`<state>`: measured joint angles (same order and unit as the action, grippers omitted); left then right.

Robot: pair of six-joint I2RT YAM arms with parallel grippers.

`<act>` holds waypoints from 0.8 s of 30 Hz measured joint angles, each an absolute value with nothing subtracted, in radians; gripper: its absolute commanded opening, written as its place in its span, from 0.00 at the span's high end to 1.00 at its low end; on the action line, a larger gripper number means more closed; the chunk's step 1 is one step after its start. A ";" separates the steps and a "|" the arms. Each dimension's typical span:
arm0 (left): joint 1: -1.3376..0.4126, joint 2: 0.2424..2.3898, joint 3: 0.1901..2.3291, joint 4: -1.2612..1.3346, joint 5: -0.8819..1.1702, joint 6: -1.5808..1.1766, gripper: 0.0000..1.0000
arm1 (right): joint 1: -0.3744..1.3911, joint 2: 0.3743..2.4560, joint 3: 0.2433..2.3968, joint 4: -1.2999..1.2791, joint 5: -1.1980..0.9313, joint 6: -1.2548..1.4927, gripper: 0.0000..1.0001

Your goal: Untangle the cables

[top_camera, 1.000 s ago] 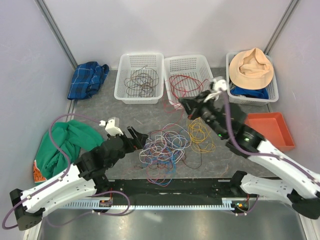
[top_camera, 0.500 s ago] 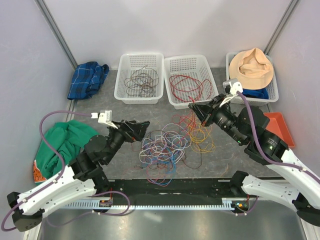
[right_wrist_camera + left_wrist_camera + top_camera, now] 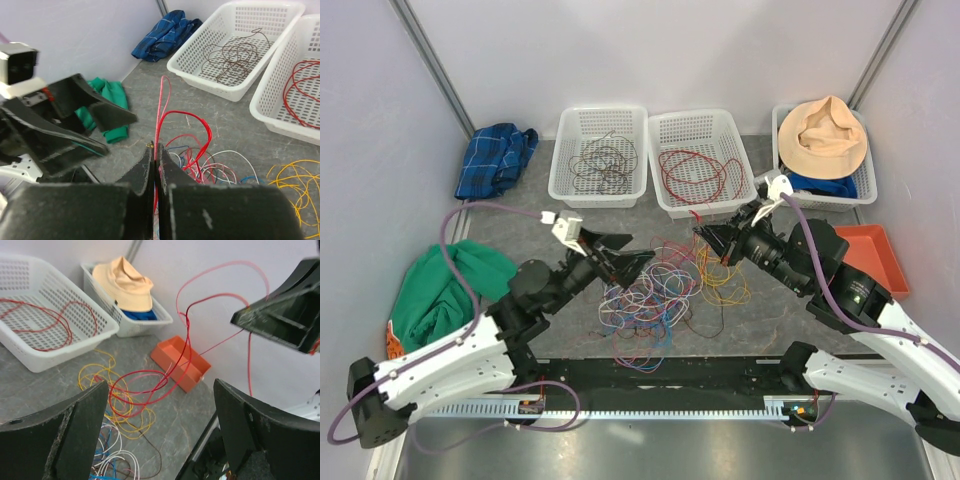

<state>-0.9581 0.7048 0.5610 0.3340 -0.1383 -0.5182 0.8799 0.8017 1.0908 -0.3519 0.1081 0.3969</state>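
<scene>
The cables [image 3: 648, 296] lie in a tangled heap of red, white, blue, purple and brown loops at the table's middle, with yellow loops [image 3: 722, 272] on the right side. My right gripper [image 3: 704, 236] hovers over the heap's far right edge, shut on a red cable [image 3: 161, 107]; its closed tips show in the right wrist view [image 3: 155, 150]. That red cable [image 3: 186, 335] rises in loops from the heap to the right gripper [image 3: 277, 315]. My left gripper [image 3: 638, 262] is open above the heap's left side, its jaws [image 3: 160, 385] wide apart, holding nothing and pointing at the lifted red cable.
Three white baskets stand at the back: one with brown cables [image 3: 598, 155], one with red cables [image 3: 698, 160], one with a tan hat [image 3: 825, 140]. An orange tray [image 3: 865, 258] is on the right, a blue cloth [image 3: 495, 158] and green cloth [image 3: 450, 285] on the left.
My left gripper has risen and swung right over the heap toward the right gripper. The right gripper, still pinching the red cable, has drifted slightly toward the near side.
</scene>
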 measured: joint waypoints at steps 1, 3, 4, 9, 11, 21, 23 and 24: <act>-0.958 0.730 0.561 0.349 -0.119 -0.516 0.08 | 0.880 0.801 1.090 -0.352 0.101 0.398 1.00; -0.958 0.796 0.561 0.372 -0.083 -0.513 0.08 | 0.880 0.800 1.091 -0.353 0.086 0.402 1.00; -0.958 0.821 0.561 0.377 -0.068 -0.511 0.08 | 0.880 0.799 1.090 -0.353 0.081 0.404 1.00; -0.958 0.906 0.562 0.416 0.004 -0.505 0.08 | 0.880 0.787 1.091 -0.353 0.057 0.413 1.00; -0.958 0.937 0.565 0.433 0.024 -0.504 0.08 | 0.880 0.781 1.091 -0.353 0.051 0.415 1.00; -0.958 1.082 0.605 0.521 0.148 -0.509 0.38 | 0.880 0.771 1.088 -0.354 0.041 0.416 1.00; -0.958 1.104 0.613 0.535 0.168 -0.515 0.62 | 0.880 0.769 1.087 -0.355 0.041 0.416 1.00; -0.958 1.112 0.615 0.538 0.175 -0.517 0.98 | 0.880 0.768 1.087 -0.355 0.041 0.416 1.00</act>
<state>-0.9581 1.1118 0.6151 0.5385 0.1745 -0.5167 0.8799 0.7677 1.0866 -0.3546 0.0414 0.4156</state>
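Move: The red cable hangs from the right fingers, and the stretch the left hand goes for lies about 10 cm to its right, roughly level with it in reach and some 7 cm below. The white cables lie on the table about 25 cm below the left hand, 2 cm back and 2 cm to the right; the yellow cable is at the same depth, some 18 cm right and 4 cm farther out. From the right hand the same red stretch is about 12 cm below and 2 cm left, level in reach. With its fingers wide open, the left hand travels right about 9 cm and sinks some 6 cm, most of the sinking early on, towards the red cable hanging beneath the right gripper, while it turns clockwise by nearly 20 degrees and near the end begins to close, reaching about half open around the strands. The right hand keeps its shut grip on the red cable up high and eases back only about 1.5 cm, turning hardly at all. ##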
